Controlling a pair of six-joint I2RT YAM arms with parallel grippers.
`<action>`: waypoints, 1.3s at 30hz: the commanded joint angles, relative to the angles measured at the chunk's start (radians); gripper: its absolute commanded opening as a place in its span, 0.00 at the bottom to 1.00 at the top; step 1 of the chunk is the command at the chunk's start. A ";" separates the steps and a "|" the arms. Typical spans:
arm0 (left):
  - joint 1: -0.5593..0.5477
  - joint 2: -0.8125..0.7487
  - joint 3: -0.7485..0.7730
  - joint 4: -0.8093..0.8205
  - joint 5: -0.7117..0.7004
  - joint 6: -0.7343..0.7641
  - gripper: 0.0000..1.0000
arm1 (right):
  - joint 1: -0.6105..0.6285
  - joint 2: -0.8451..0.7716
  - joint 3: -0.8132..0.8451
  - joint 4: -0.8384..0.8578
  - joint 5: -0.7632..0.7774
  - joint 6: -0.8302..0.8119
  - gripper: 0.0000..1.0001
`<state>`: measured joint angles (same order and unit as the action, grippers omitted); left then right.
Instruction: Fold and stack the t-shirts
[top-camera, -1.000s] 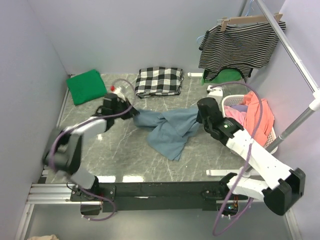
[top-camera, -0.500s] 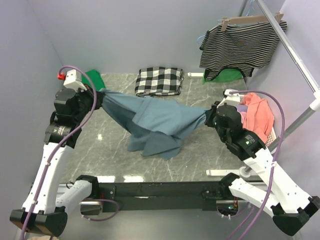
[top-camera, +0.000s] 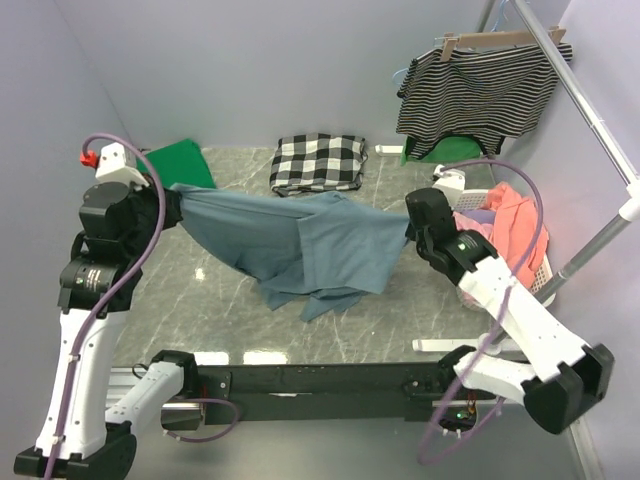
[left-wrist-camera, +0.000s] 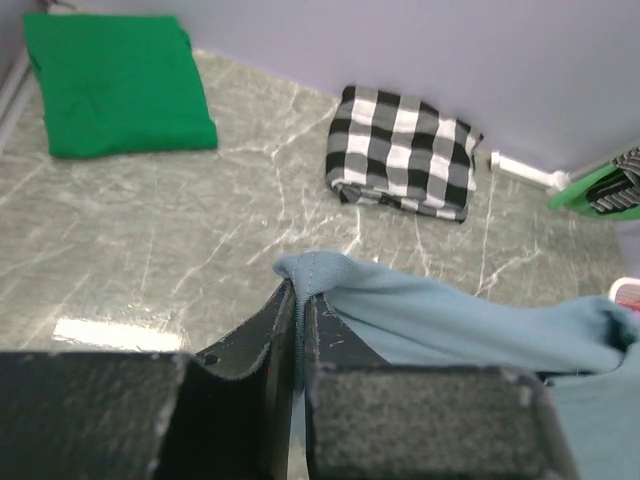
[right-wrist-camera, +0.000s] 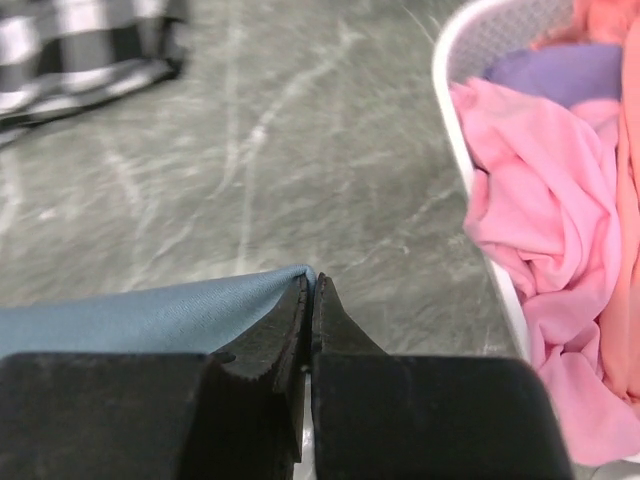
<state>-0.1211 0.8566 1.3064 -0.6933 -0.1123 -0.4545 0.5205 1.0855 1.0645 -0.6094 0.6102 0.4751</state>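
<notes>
The slate-blue t-shirt (top-camera: 310, 245) hangs stretched between my two grippers above the marble table, its lower part drooping onto the surface. My left gripper (top-camera: 175, 207) is shut on one edge of it; in the left wrist view the cloth (left-wrist-camera: 470, 320) is pinched between the jaws of the left gripper (left-wrist-camera: 300, 290). My right gripper (top-camera: 408, 228) is shut on the opposite edge, and in the right wrist view the blue fabric (right-wrist-camera: 130, 315) runs into the right gripper's tips (right-wrist-camera: 312, 285). The green t-shirt (top-camera: 180, 163) lies folded at the far left corner (left-wrist-camera: 118, 85).
A folded black-and-white checked cloth (top-camera: 318, 162) lies at the back middle. A striped top (top-camera: 480, 90) hangs on a hanger from the rail at the right. A white basket (top-camera: 545, 270) of pink and purple clothes stands right of my right gripper.
The left arm has raised its end of the blue t-shirt and pulled it apart. It went from a crumpled heap to a spread sheet, and the left gripper moved far to the left.
</notes>
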 joint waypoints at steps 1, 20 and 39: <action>0.043 -0.019 -0.074 0.046 -0.138 0.020 0.08 | -0.181 0.065 -0.082 0.011 0.108 -0.033 0.00; 0.305 0.064 -0.237 0.198 0.197 0.066 0.08 | -0.309 -0.223 -0.241 0.278 -0.262 -0.099 0.85; 0.357 0.071 -0.239 0.227 0.322 0.054 0.12 | 0.044 0.051 -0.069 0.295 -0.306 -0.190 0.96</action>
<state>0.2237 0.9379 1.0660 -0.5247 0.1505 -0.4057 0.5194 1.0424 0.9298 -0.3553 0.2619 0.3157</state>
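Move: The blue t-shirt hangs stretched between both hands, each pinching an end. Its middle lies about 21 cm left of the right hand and 11 cm lower, roughly level in reach; from the left hand it is some 20 cm right, 3 cm ahead and 25 cm down. From the right hand, the checkered shirt is 24 cm ahead, 18 cm left, and the laundry basket 22 cm right, 3 cm ahead. The green shirt lies 25 cm ahead of the left hand, 12 cm to its left. Down and out to its right, about 8 cm each, the right hand carries its end of the taut blue t-shirt and lets go on the way, fingers opening wide; it then rises about 12 cm and swings back left, finally dipping towards the table right of the cloth. The left hand sinks 9 cm, tipping down slightly and moving some 6 cm left, and keeps its pinch. ##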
